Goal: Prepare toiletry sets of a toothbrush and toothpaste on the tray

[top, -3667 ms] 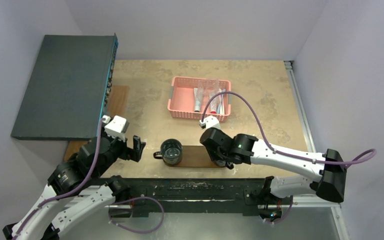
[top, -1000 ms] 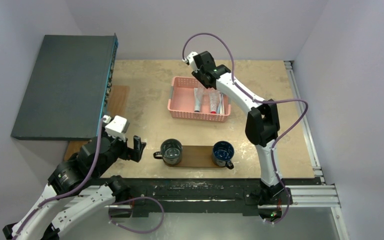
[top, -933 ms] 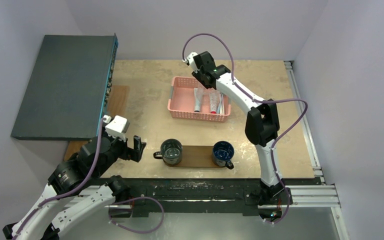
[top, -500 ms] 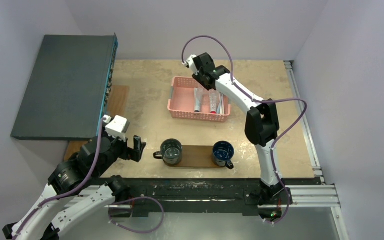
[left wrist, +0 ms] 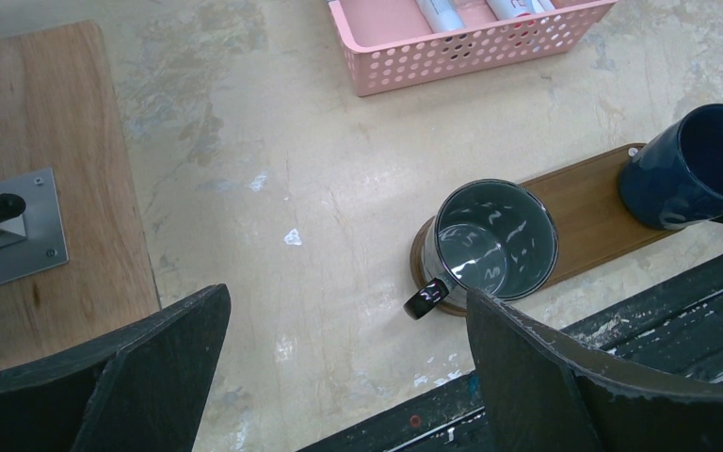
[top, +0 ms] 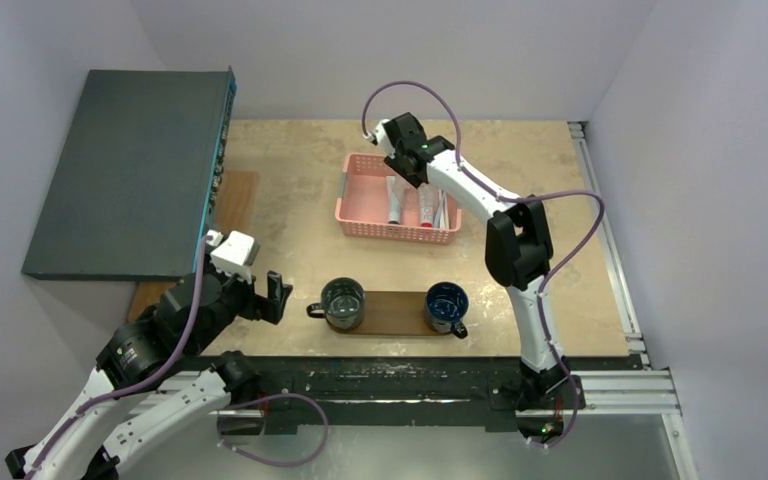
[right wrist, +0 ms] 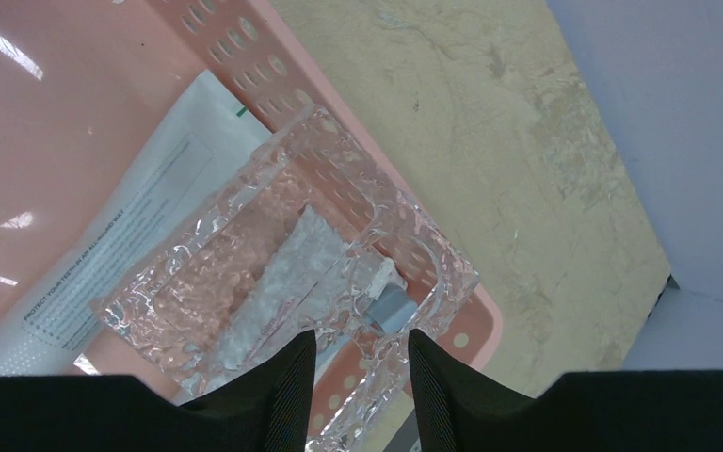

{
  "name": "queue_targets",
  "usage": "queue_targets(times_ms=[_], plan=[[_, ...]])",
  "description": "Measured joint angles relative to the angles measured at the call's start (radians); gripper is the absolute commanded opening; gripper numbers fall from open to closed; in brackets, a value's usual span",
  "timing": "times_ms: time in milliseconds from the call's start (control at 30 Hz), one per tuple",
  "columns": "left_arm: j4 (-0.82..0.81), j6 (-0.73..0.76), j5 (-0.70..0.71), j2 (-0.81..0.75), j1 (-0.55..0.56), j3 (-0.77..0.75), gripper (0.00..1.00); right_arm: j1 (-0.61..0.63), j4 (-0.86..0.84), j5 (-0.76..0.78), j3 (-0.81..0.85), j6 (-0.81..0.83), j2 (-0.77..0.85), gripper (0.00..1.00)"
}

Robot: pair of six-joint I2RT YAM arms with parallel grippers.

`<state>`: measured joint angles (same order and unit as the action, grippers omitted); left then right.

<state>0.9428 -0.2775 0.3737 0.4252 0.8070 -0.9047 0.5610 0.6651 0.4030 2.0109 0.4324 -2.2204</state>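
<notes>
The tray [top: 393,314] is a dark brown board at the near edge, with a grey mug [top: 343,301] on its left end and a blue mug [top: 447,304] on its right. The toothpaste tubes [top: 396,200] and the toothbrushes [top: 442,208] lie in a pink basket [top: 362,198]. My right gripper [top: 407,166] hangs over the basket's far side, open. In the right wrist view my right gripper [right wrist: 360,344] straddles a clear crinkled packet [right wrist: 273,273] that holds a white tube with a grey cap [right wrist: 388,306]. My left gripper [top: 270,297] stands open left of the tray, holding nothing.
A large dark grey box [top: 130,170] fills the back left. A light wooden board [left wrist: 47,179] with a metal plate [left wrist: 9,235] lies beside it. A white printed packet [right wrist: 113,254] lies under the clear one in the basket. The black rail [top: 400,385] runs along the near edge.
The right arm left the blue mug on the tray and swung out to the basket; over the last second its gripper sank slightly toward the far rim. The left arm has not moved.
</notes>
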Motion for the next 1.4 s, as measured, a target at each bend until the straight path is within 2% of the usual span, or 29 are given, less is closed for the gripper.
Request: queue_targets(times_ms=[267,600,1200,1400], plan=[[0.0,0.0,0.0,0.0,0.0,0.0,0.96,0.009,-0.018,0.018,-0.029,0.023,0.0,0.44],[0.0,0.0,0.0,-0.003,-0.001,0.0,0.96,0.088,-0.084,0.085,-0.098,0.087,0.019,0.44],[0.0,0.0,-0.003,-0.011,-0.001,0.0,0.96,0.115,-0.112,0.094,-0.142,0.145,0.048,0.46],[0.0,0.0,-0.003,-0.011,-0.001,0.0,0.96,0.114,-0.101,0.048,-0.134,0.159,0.048,0.45]])
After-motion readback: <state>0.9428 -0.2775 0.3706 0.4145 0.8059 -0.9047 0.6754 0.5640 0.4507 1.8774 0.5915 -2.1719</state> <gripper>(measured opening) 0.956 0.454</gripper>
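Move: The right hand is low in the far right part of the basket, right at the clear plastic piece, whose middle lies about 2 cm to its left, 1 cm back and 2 cm below. The loose toothpaste lies about 7 cm left and 4 cm back, the red-capped toothpaste 1 cm right and 6 cm back, the toothbrushes 3 cm right and 6 cm back; all are roughly 5 cm below. From the left hand, the clear piece is some 34 cm ahead, 25 cm right and 16 cm below. With its half-open fingers against the clear plastic piece, the right hand sinks about 1 cm, then drags the piece to the left and back towards the robot inside the basket, about 5 cm in all, with a pause before a last short stretch left. The wrist turns some 10 degrees counter-clockwise and its left side dips; the fingers keep their gap. ##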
